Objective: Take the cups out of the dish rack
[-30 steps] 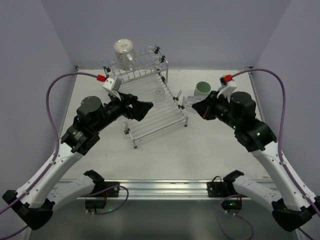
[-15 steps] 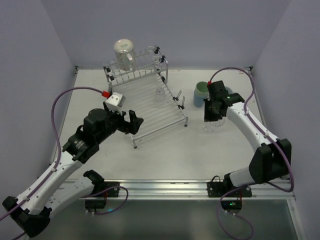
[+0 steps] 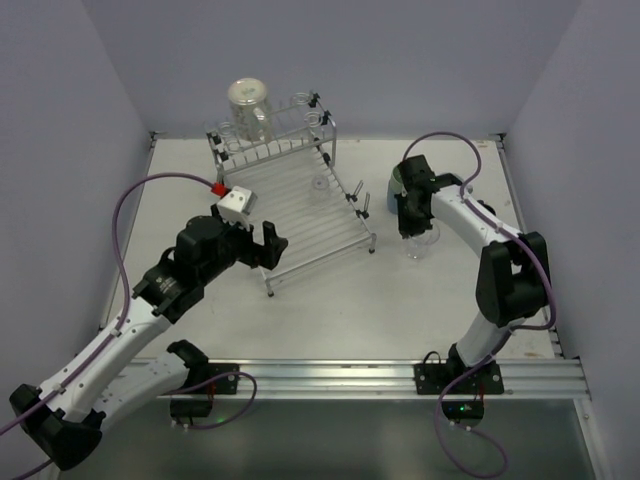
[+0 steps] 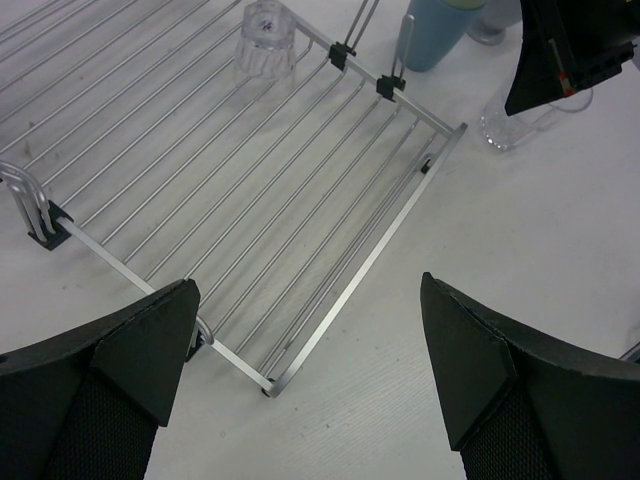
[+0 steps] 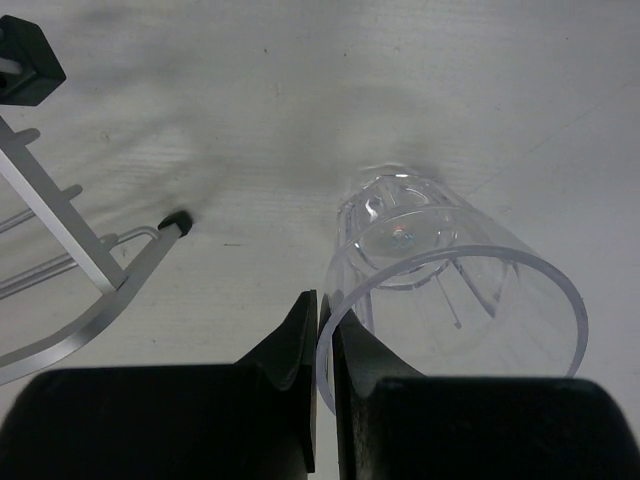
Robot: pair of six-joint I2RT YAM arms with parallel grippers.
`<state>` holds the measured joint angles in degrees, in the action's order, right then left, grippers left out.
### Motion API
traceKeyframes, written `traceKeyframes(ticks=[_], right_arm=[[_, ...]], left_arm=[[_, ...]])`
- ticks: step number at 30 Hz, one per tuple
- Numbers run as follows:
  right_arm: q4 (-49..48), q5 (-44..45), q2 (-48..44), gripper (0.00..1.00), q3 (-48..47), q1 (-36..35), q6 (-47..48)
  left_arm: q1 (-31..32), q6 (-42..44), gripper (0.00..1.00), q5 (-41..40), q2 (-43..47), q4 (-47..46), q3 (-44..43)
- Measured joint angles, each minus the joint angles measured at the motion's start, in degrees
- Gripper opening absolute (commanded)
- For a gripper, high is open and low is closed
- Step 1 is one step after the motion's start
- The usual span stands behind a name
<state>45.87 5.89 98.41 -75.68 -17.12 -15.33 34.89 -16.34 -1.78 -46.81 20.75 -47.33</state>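
The silver wire dish rack [image 3: 300,205] slopes across the middle of the table. A small clear glass [image 3: 320,185] lies on its rods, also seen in the left wrist view [image 4: 268,30]. A pale cup [image 3: 247,100] stands high at the rack's back rail. My right gripper [image 3: 412,225] is shut on the rim of a clear glass [image 5: 450,290], one finger inside and one outside, right of the rack and low over the table. My left gripper [image 4: 308,288] hangs open and empty over the rack's near corner.
A light blue tumbler [image 4: 440,30] with a pale green rim stands just behind the right gripper, partly hidden by the arm. The rack's near right foot [image 5: 178,223] lies close to the held glass. Side walls enclose the table.
The right arm has swung round and down, carrying the clear glass to a spot right of the rack. The left gripper has drawn back from over the rods to the near corner.
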Motion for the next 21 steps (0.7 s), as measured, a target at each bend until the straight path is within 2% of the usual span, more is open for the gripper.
traceKeyframes(ticks=[2, 8, 14, 16, 17, 18, 21], right_arm=[[-0.63, 0.46, 0.0, 0.0, 0.0, 0.0, 0.04], [-2.21, 0.61, 0.0, 0.13, 0.31, 0.0, 0.15], [-3.06, 0.44, 0.0, 0.14, 1.38, 0.0, 0.24], [-3.32, 0.42, 0.02, 0.17, 1.62, 0.0, 0.24], [-3.5, 0.42, 0.02, 0.19, 1.77, 0.0, 0.24], [-3.56, 0.39, 0.02, 0.28, 1.84, 0.0, 0.24], [-3.82, 0.5, 0.02, 0.41, 1.95, 0.0, 0.39]], left_arm=[[0.0, 0.07, 1.0, -0.17, -0.24, 0.0, 0.0], [0.0, 0.09, 1.0, -0.74, -0.52, 0.0, 0.0], [0.0, 0.09, 1.0, -1.22, -1.42, 0.04, 0.0], [0.0, 0.09, 1.0, -1.4, -1.42, 0.02, 0.0], [0.0, 0.09, 1.0, -1.46, -1.42, 0.04, 0.0], [0.0, 0.09, 1.0, -1.49, -1.42, 0.04, 0.0], [0.0, 0.11, 1.0, -1.49, -1.46, 0.04, 0.0]])
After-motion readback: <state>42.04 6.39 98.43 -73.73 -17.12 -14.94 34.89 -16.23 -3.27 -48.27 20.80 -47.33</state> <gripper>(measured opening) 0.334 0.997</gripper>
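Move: The clear cup already stands on the table with its left rim between the right hand's nearly shut fingertips, its middle some 4 cm right of that hand and 4 cm lower. About 11 cm ahead of the hand stands the blue cup with the green cup in it; the pale cup is about 11 cm ahead and 12 cm right. The rack's near corner lies roughly 8 cm left and 2 cm back. From the left hand, the clear cup is some 35 cm right, 9 cm ahead and 19 cm below. The right hand, pointing steeply down with one finger outside and one inside the clear cup's left rim, eases forward not quite 1 cm towards the blue cup, tipping its fingers forward by only a couple of degrees. It then settles about 1 cm down beside the rim while its fingers part to about a third of their full opening and let go of the cup, the rim still between them. ##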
